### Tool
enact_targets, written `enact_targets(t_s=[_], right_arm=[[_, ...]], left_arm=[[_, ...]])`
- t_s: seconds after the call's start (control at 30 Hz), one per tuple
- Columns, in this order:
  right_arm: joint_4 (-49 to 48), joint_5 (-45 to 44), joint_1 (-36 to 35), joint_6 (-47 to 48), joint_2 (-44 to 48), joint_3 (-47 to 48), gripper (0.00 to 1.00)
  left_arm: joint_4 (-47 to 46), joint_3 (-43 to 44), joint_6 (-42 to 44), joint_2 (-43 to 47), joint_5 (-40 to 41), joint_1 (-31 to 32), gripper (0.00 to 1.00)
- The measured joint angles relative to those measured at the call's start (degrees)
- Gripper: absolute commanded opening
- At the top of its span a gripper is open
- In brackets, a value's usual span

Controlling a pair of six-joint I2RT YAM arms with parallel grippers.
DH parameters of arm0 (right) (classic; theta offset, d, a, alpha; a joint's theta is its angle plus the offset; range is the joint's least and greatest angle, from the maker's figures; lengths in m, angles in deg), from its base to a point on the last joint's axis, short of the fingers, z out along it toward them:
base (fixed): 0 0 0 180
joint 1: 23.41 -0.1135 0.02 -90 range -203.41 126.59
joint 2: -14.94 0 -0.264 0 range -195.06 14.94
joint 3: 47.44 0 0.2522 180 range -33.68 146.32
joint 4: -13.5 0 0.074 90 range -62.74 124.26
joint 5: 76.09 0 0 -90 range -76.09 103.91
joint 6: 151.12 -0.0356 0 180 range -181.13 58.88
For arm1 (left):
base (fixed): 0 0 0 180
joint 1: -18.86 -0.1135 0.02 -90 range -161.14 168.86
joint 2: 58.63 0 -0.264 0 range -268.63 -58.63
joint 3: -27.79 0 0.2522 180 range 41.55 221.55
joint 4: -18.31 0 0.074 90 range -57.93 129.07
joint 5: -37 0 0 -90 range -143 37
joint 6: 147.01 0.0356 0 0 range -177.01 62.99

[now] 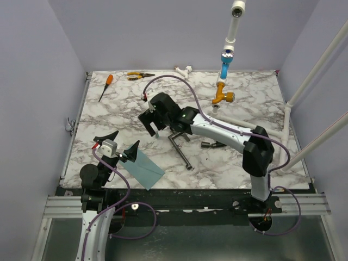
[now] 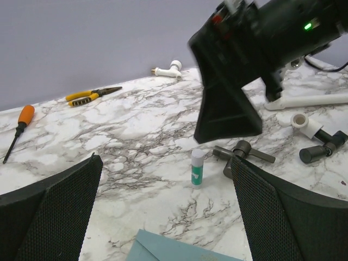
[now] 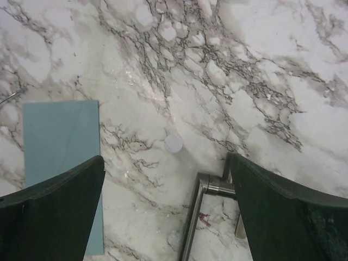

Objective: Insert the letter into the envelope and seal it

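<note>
The teal envelope [image 1: 145, 167] lies flat near the table's front edge; it also shows as the envelope [image 2: 174, 250] and the envelope [image 3: 60, 157]. The letter is out of view. My left gripper [image 1: 125, 137] hovers open just behind the envelope, and the left gripper [image 2: 165, 159] holds nothing. My right gripper [image 1: 153, 130] points down at a slant over the table's middle. The right gripper [image 3: 166, 157] is open and empty, above a small upright glue stick [image 3: 174, 143] that stands free as the glue stick [image 2: 197, 166].
A metal lever handle [image 1: 179, 144] lies right of the glue stick, with a black-handled part [image 1: 212, 144] beyond it. An orange screwdriver [image 1: 105, 87], yellow pliers [image 1: 140, 75] and a white pipe fitting [image 1: 185, 70] sit along the back. An orange valve [image 1: 223, 98] and white pipes stand at the right.
</note>
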Motion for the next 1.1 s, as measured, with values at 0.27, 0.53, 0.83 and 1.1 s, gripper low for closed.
enact_targets(t_s=[0.27, 0.53, 0.83, 1.1], right_arm=[[-6.84, 1.18, 0.00, 2.29, 15.69, -14.45, 1.00], [-16.94, 2.12, 0.00, 7.13, 29.24, -35.32, 1.00], [-25.03, -2.78, 0.72, 12.63, 39.85, -51.47, 1.00], [-31.15, -5.97, 9.42, 9.51, 43.06, -63.32, 1.00]], left_arm=[[0.04, 0.00, -0.04, 0.00, -0.04, -0.24, 0.99], [0.07, 0.00, -0.04, 0.00, -0.28, -0.76, 0.99], [0.07, 0.00, -0.04, 0.00, -1.22, -1.20, 0.99], [0.07, 0.00, -0.04, 0.00, -1.53, -1.73, 0.99]])
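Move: The glue stick already stands free below my empty right hand, about 11 cm down and directly underneath it. From that hand the envelope lies some 14 cm back and 5 cm left. The grey faucet is about 12 cm right and 5 cm back, and the dark pipe fitting roughly 27 cm right and 2 cm back; all three are about 15 cm down. From my left hand the glue stick is about 11 cm ahead, 7 cm right and 17 cm down. I swing my right hand away from the glue stick, about 20 cm to my right and over the faucet towards the dark pipe fitting. It first rises some 5 cm while drawing back, then sinks again late in the sweep and comes slightly forward. The fingers stay wide open as the wrist tips up about 15 degrees and turns a little clockwise; I touch nothing. ##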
